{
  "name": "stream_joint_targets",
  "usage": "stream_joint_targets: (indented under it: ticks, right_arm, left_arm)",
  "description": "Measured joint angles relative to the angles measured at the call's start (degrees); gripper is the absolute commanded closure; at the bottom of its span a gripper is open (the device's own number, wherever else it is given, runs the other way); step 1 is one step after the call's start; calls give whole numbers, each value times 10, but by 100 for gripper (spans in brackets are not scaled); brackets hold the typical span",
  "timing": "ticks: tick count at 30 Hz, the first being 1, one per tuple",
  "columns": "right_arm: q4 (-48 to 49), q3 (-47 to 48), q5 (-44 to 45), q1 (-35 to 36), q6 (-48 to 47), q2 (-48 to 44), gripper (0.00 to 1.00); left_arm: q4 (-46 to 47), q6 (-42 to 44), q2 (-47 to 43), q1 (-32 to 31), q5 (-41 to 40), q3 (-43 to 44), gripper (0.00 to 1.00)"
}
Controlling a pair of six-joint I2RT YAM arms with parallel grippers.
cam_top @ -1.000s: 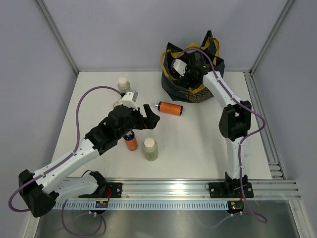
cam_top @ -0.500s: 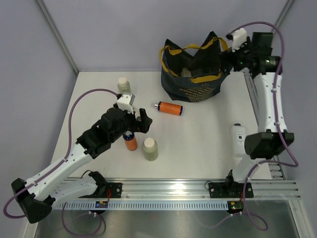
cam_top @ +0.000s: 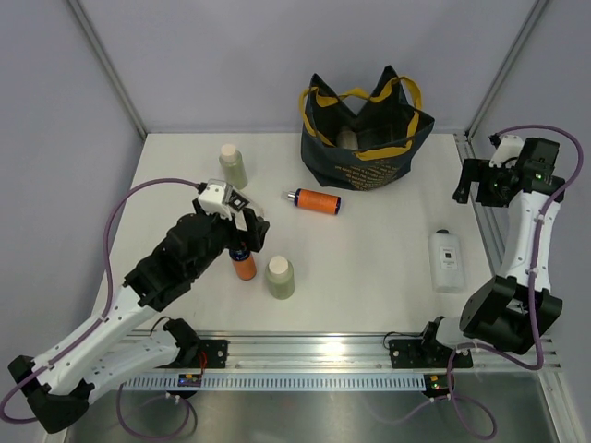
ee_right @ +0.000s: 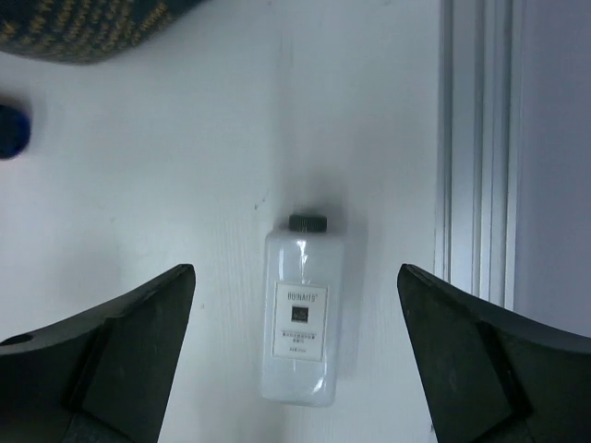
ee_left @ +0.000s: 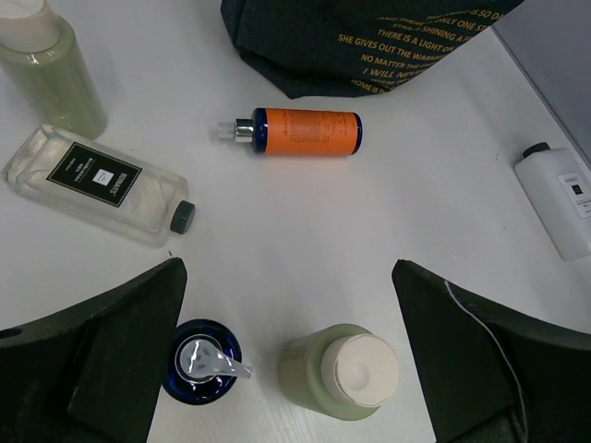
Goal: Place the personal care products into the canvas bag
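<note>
The navy canvas bag [cam_top: 365, 148] [ee_left: 369, 46] stands open at the back, with a pale item [cam_top: 348, 138] showing inside. On the table are two pale green bottles [cam_top: 233, 164] [cam_top: 280, 277], a lying orange bottle [cam_top: 314, 200] [ee_left: 305, 131], an upright orange pump bottle [cam_top: 244, 263] and a white rectangular bottle [cam_top: 446, 260] [ee_right: 300, 318]. In the left wrist view a clear flat black-labelled bottle [ee_left: 97, 185] lies at the left. My left gripper [cam_top: 251, 229] [ee_left: 288, 305] hangs open above the pump bottle [ee_left: 203, 360] and the green bottle [ee_left: 342, 369]. My right gripper [cam_top: 475, 185] [ee_right: 295, 277] is open, high over the white bottle.
An aluminium rail [cam_top: 491, 231] [ee_right: 471, 138] runs along the table's right edge, close to the white bottle. Another rail [cam_top: 323, 351] crosses the front by the arm bases. Grey walls close in the back and sides.
My right arm has come out of the bag and swung to the right, ending above the white bottle. My left arm has drawn back slightly toward the upright bottles, still open.
</note>
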Motion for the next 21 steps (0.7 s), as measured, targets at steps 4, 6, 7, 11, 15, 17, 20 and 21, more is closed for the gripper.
stream_joint_targets:
  ticks: [4, 6, 7, 11, 15, 17, 20, 21]
  right_arm:
    - [-51, -11, 17, -8, -1, 35, 1]
    - [-66, -21, 32, -6, 0, 75, 1]
    - [-70, -29, 38, -5, 2, 96, 0]
    - [-82, -65, 68, -4, 16, 162, 0]
    - [-74, -89, 103, -2, 31, 183, 1]
    - [-60, -100, 112, 2, 34, 186, 0]
    - [-37, -120, 134, 22, 36, 195, 1]
    - [-31, -125, 137, 30, 38, 200, 1]
  left_arm:
    - [7, 1, -21, 0, -2, -21, 1]
    - [8, 2, -34, 0, -2, -31, 1]
    - [8, 2, -38, 0, -2, -35, 1]
    - [9, 2, -59, 0, -2, -56, 1]
    - [8, -1, -78, 0, -2, -75, 1]
    - [10, -3, -82, 0, -2, -82, 1]
    - [14, -6, -82, 0, -1, -89, 1]
    - [15, -7, -82, 0, -1, -91, 1]
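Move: The white bottle lies flat on the table roughly 22 cm below the right hand, about 8 cm back and straight in line sideways. From that hand the canvas bag stands some 17 cm ahead and 21 cm left, its middle about 15 cm lower; the orange bottle lies about 7 cm ahead, 32 cm left and 22 cm down. From the left hand the white bottle is some 45 cm right, about level fore and aft, 25 cm below. Right hand sinks about 19 cm, drawing back, open fingers tipping down over the white bottle; left lowers slightly. ##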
